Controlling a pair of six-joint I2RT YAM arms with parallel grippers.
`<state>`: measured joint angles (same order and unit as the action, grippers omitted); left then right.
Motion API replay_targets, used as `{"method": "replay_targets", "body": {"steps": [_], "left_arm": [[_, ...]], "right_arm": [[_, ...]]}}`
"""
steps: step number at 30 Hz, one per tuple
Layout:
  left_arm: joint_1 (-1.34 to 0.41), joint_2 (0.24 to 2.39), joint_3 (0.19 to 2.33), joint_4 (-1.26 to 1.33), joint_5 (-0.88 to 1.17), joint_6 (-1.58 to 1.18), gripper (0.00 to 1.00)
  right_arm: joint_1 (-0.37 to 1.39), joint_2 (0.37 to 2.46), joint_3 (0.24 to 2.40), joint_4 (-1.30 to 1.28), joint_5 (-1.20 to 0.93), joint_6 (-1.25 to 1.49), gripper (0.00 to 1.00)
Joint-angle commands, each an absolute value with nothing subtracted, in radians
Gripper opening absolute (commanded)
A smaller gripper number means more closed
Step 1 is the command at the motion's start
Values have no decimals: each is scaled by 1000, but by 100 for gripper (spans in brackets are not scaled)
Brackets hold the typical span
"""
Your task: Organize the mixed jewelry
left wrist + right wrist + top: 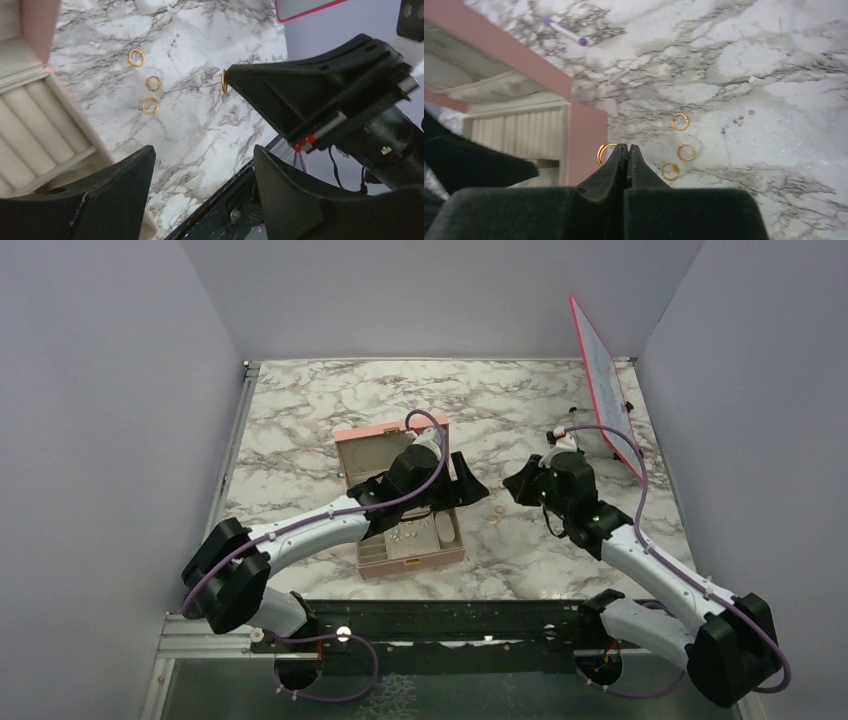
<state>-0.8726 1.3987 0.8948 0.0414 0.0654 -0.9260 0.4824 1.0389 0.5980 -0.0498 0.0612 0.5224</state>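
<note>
Three small gold rings (680,121) (686,152) (670,171) lie close together on the marble to the right of the pink jewelry box (586,140). They also show in the left wrist view, the nearest of them a ring (150,105). My right gripper (626,147) is shut on a fourth gold ring (602,152), held above the table beside the box's corner. That held ring (223,81) sticks out from the right gripper's tip. My left gripper (204,150) is open with nothing between its fingers, hovering by the box's right side (472,488).
The open pink box (390,433) has beige ring rolls (35,125) and small metallic pieces (405,537) in its front compartments. A thin pen (566,32) lies on the marble behind the box. A pink-edged white board (605,380) leans at the back right.
</note>
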Motion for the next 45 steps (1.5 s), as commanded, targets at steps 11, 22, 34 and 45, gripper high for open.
{"method": "replay_targets", "body": {"steps": [11,22,34,45], "left_arm": [[-876,1511,974,274,134,-1005,46],[-876,1509,964,272,86,-1020,32],[-876,1491,975,244,91,-967,0],[-876,1411,1005,180,122,-949,0]], "right_arm": [[477,879,570,32,-190,547,1],[477,885,560,48,-204,553,1],[478,854,568,33,-155,607,4],[477,656,494,98,-112,699,50]]}}
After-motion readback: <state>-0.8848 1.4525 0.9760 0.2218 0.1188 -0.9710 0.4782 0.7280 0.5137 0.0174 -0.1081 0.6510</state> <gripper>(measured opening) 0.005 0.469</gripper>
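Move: Off the left hand's open fingers, about 5 cm farther out, 6 cm to the right and 2 cm lower, hangs the gold ring pinched in the right fingertips. The jewelry box's tray lies some 10 cm left of the left hand, 2 cm nearer and 12 cm below. From the right hand, the left gripper is about 5 cm back, 7 cm left and 2 cm up; three loose rings lie 13 cm beneath, roughly 1 cm out and 1 cm right. Meeting in mid-air over the table, the right hand lifts the held ring about 5 cm and brings it back and left, while the left reaches 4 cm right, rising and edging forward, and shuts its fingertips on the ring. Only then do the right fingers open to about half; both hands rise another 3 cm, the right easing back and to its right. ##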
